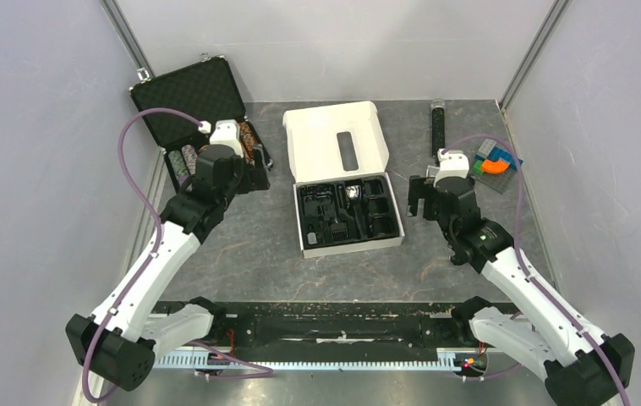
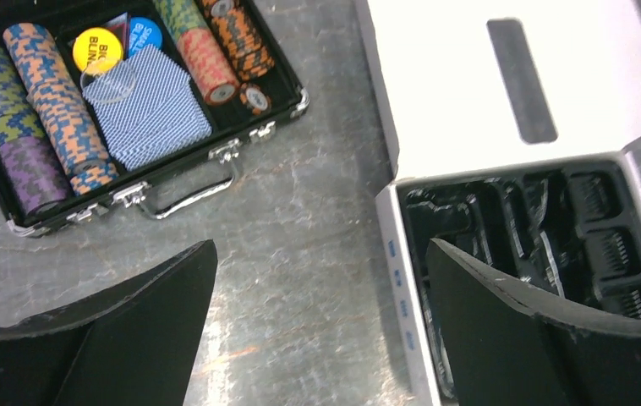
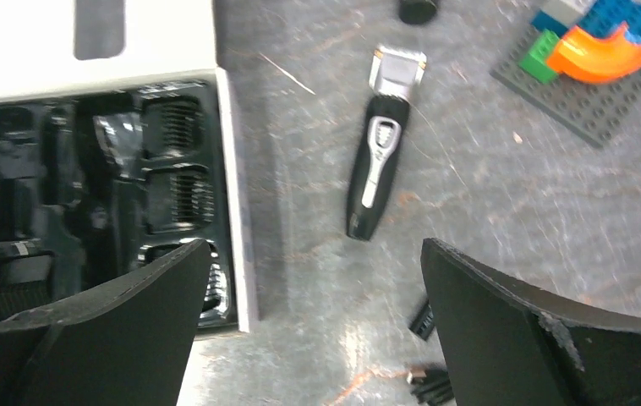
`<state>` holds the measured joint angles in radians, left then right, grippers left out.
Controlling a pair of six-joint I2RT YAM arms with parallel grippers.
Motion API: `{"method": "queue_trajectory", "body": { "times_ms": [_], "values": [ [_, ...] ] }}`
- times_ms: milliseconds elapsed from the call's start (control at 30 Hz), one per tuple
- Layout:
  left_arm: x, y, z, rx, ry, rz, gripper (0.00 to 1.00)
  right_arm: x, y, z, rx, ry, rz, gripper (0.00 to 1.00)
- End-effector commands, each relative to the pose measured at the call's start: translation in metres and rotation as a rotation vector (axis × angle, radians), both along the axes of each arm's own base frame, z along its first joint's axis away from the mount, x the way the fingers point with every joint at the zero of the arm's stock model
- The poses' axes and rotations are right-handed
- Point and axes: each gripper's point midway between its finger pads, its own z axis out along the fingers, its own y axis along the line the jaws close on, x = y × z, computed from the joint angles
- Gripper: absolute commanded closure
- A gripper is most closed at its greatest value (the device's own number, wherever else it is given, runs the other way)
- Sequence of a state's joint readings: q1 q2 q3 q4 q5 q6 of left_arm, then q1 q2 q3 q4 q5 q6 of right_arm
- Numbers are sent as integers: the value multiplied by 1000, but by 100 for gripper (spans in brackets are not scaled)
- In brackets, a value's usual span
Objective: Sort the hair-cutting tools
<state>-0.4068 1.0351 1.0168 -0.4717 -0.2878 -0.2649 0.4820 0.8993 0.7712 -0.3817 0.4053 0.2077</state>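
Note:
The slim black-and-silver hair clipper lies on the table, right of the white box and under my right gripper. That gripper is open and empty, above the clipper beside the box's right wall. Black comb attachments sit in slots along the right side of the box's insert, also in the left wrist view. My left gripper is open and empty over the table between the chip case and the box. In the top view the right gripper hides the clipper.
The box lid lies open behind the box. An open case of colourful chips sits at the left. A thin black stick and a toy-brick plate lie at the back right. Two small black pieces lie by my right fingertip.

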Motion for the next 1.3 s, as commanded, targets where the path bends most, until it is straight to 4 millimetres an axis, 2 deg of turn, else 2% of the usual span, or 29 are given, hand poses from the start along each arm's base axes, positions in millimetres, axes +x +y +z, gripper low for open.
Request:
{"method": "queue_trajectory", "body": {
  "times_ms": [0, 133, 267, 433, 700, 833, 1000, 1133, 1267],
  "values": [
    [24, -6, 51, -120, -124, 69, 0, -13, -33, -26, -25, 69, -138, 2],
    [25, 4, 44, -59, -122, 97, 0, -29, -58, -60, -27, 204, -224, 2],
    [20, 19, 31, -3, -124, 139, 0, -41, -71, -98, 32, 358, -286, 2],
    [16, 28, 31, 50, -139, 171, 0, -43, -98, -127, 49, 447, -427, 13],
    [14, 26, 27, 93, -143, 164, 0, -23, -109, -151, 106, 474, -497, 37],
    [15, 25, 23, 109, -139, 165, 0, -25, -114, -163, 102, 511, -521, 48],
    [15, 25, 22, 116, -139, 163, 0, -30, -118, -176, 88, 525, -538, 57],
    [15, 26, 22, 120, -140, 165, 0, -31, -114, -183, 98, 538, -520, 66],
    [14, 26, 23, 118, -140, 163, 0, -29, -112, -181, 107, 534, -499, 81]
  ]
}}
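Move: Below and to the right of the right hand lies the black battery, about 11 cm right, 3 cm back and 18 cm down. At about that depth, the black clipper is roughly 11 cm ahead and 5 cm right of the hand, the coiled cable about 7 cm back and 15 cm right, and the white box's middle some 19 cm left and 5 cm ahead. From the left hand, the battery is around 55 cm right, 6 cm back and 24 cm down. Sinking about 18 cm while swinging some 11 cm right and slightly back, the right hand leaves the box side for the battery, tipping its fingers down and turning clockwise, each by around 30 degrees. Its wide-open fingers draw together on the way down and close across the battery's sides. The open left hand only shifts a little left. ##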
